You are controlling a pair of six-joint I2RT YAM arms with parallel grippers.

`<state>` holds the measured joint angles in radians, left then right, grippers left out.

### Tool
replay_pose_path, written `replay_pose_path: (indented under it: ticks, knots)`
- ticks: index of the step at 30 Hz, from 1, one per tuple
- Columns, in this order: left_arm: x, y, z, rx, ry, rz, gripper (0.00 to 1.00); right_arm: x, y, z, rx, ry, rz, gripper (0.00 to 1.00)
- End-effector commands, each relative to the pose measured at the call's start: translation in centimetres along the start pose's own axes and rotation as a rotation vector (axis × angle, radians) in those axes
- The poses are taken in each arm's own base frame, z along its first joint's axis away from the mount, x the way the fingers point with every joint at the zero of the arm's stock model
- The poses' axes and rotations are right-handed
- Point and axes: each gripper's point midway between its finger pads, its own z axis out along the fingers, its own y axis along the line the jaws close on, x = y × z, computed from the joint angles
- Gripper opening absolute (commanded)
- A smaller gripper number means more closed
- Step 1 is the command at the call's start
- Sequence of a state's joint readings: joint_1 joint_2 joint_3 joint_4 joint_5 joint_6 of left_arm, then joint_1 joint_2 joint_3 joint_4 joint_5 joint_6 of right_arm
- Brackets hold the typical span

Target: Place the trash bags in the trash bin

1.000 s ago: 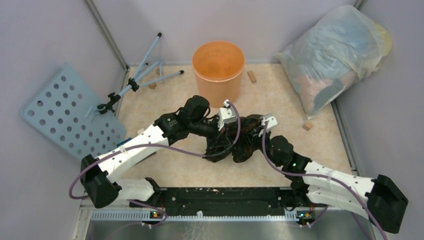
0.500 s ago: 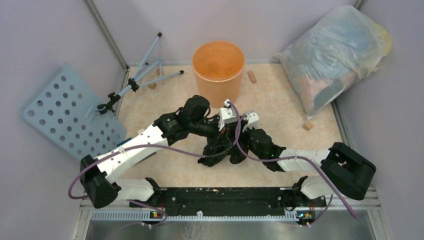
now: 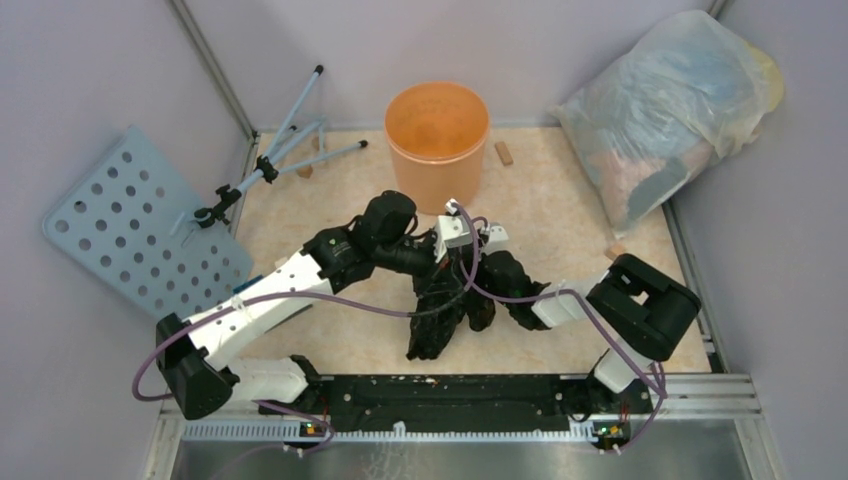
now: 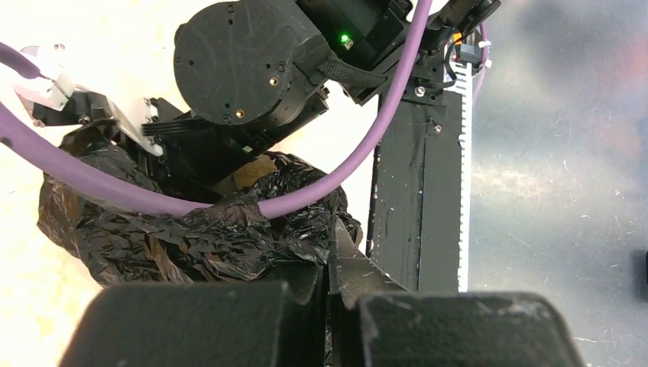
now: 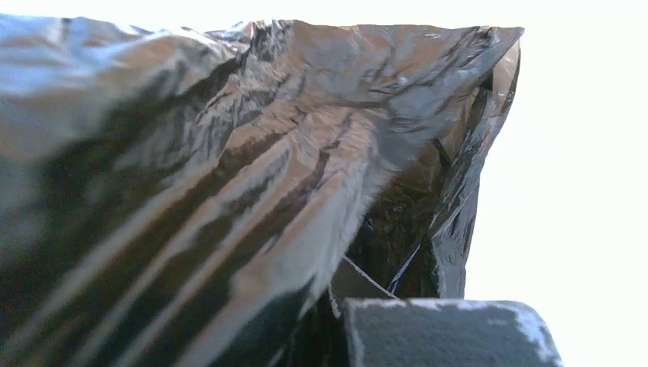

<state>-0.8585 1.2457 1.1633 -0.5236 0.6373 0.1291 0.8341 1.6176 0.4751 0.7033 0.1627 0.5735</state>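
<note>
The black trash bag (image 3: 440, 310) hangs crumpled between both arms at mid floor, its lower end trailing toward the near rail. My left gripper (image 3: 452, 252) is shut on the bag's top; in the left wrist view its jaws (image 4: 330, 264) meet on the crinkled black film (image 4: 168, 237). My right gripper (image 3: 482, 256) sits right beside it, also shut on the bag. Glossy black plastic (image 5: 229, 145) covers most of the right wrist view above the closed fingertips (image 5: 336, 294). The orange trash bin (image 3: 437, 135) stands upright just behind both grippers, with nothing visible inside.
A big translucent stuffed bag (image 3: 665, 100) leans in the back right corner. A perforated grey-blue board (image 3: 130, 220) and a folded tripod (image 3: 290, 150) lie at the left. Small wooden blocks (image 3: 503, 152) (image 3: 615, 250) sit on the floor. The black base rail (image 3: 450, 395) runs along the near edge.
The right arm has folded, its elbow swinging left and up, and its gripper moved left next to the left gripper. The bag is bunched narrower and hangs longer toward the rail.
</note>
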Motion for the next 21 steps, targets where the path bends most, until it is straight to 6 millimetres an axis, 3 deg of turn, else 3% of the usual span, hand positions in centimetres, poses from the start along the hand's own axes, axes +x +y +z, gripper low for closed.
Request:
replay_pose_path:
  ticks: [1, 5, 9, 17, 21]
  knots:
    - [-2.8, -0.9, -1.6, -0.008, -0.079, 0.067, 0.0, -1.9, 1.0, 0.8, -0.007, -0.035, 0.075, 0.0]
    - [-3.1, -1.2, -2.3, -0.021, -0.083, 0.072, 0.0, -3.2, -0.6, -0.3, 0.087, -0.07, 0.068, 0.0]
    - [-3.7, -1.3, -3.0, -0.04, -0.096, 0.083, 0.0, -4.2, -4.2, -2.0, 0.284, -0.1, 0.099, 0.0]
    - [-5.5, -1.5, -4.8, -0.093, -0.132, 0.107, 0.0, -5.7, -10.5, -7.3, 0.651, -0.207, 0.194, 0.0]
    - [-6.0, -1.8, -5.1, -0.095, -0.141, 0.106, 0.0, -7.6, -11.6, -9.7, 0.689, -0.294, 0.215, 0.0]
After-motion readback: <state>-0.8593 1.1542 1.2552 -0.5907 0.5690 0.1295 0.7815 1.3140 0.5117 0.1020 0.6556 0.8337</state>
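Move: The black trash bag hangs in both shut grippers. Its middle lies almost level ahead with the left hand, about 12 cm below it, and for the right hand some 9 cm back, 7 cm left and 6 cm higher. The orange bin's middle stands roughly 35 cm ahead and 3 cm left of the left hand, or 23 cm ahead and 10 cm left of the right. A small wooden block lies about 30 cm ahead and 6 cm right of the right hand. Both grippers keep their pinch on the bag while the right hand, after barely moving at first, draws its piece of the rim about 12 cm to the right, away from the left hand, rising slightly and swinging some 35 degrees clockwise until its fingers point mostly forward. The left hand meanwhile lifts its side of the bag roughly 5 cm. ##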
